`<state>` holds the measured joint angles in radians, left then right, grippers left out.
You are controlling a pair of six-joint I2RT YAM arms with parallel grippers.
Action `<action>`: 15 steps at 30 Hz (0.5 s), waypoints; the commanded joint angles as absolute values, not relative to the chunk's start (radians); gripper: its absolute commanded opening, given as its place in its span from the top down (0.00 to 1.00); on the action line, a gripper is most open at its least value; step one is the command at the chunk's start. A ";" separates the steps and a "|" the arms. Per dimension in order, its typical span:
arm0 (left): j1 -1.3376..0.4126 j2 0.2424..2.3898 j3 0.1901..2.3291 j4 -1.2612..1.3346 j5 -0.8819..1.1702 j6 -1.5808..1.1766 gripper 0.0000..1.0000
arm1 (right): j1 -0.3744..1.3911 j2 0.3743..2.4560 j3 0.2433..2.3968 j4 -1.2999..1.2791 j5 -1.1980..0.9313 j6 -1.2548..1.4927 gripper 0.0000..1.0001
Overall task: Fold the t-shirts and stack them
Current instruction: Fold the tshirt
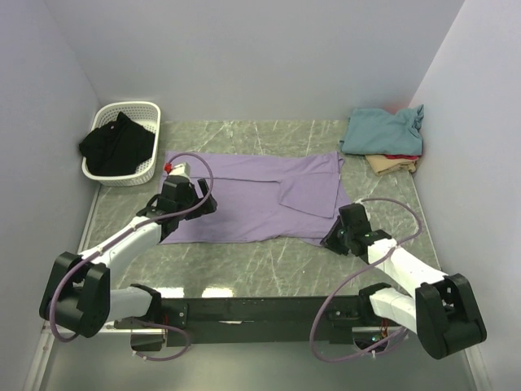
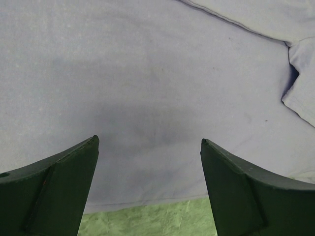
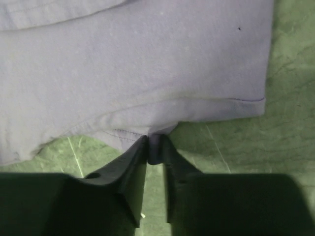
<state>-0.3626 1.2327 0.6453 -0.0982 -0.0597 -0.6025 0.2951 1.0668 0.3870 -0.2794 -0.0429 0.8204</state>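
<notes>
A large lavender t-shirt (image 1: 252, 199) lies spread flat on the green marbled table, with one part folded over at its right side. My right gripper (image 1: 335, 236) is at the shirt's near right corner. In the right wrist view the gripper (image 3: 155, 140) is shut on a pinch of the lavender hem (image 3: 156, 147). My left gripper (image 1: 189, 205) hovers over the shirt's left part. Its jaws (image 2: 150, 141) stand wide open above the lavender fabric (image 2: 157, 73), just inside the near hem, with nothing between them. A teal t-shirt (image 1: 383, 130) lies on red (image 1: 403, 156) and tan (image 1: 391, 165) ones at the back right.
A white basket (image 1: 146, 110) holding a dark garment (image 1: 118, 145) stands at the back left corner. Walls close the table on the left, back and right. Bare green table (image 1: 269, 265) runs between the shirt's near hem and the arm bases.
</notes>
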 commanded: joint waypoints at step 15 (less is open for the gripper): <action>-0.364 1.255 0.718 -0.150 -0.107 -0.557 0.10 | 0.321 0.810 0.400 -0.477 -0.074 0.819 1.00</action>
<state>-0.3626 1.2568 0.6609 -0.1337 -0.0765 -0.5858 0.3099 0.9070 0.3832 -0.3614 -0.0547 0.8143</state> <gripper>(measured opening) 0.900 0.010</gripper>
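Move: The t-shirt's sleeve corner, poking out from under its near edge, sits between the right hand's part-open fingers, about 1 cm ahead and 1 cm below. The folded-in flap lies about 10 cm ahead and 3 cm left of that hand; the t-shirt's near right corner is some 5 cm ahead and 6 cm right. From the left hand the sleeve corner is about 25 cm right, 9 cm back and 9 cm below. The right fingers close from part-open, pinching the t-shirt's sleeve corner, then lift it about 2.5 cm. ##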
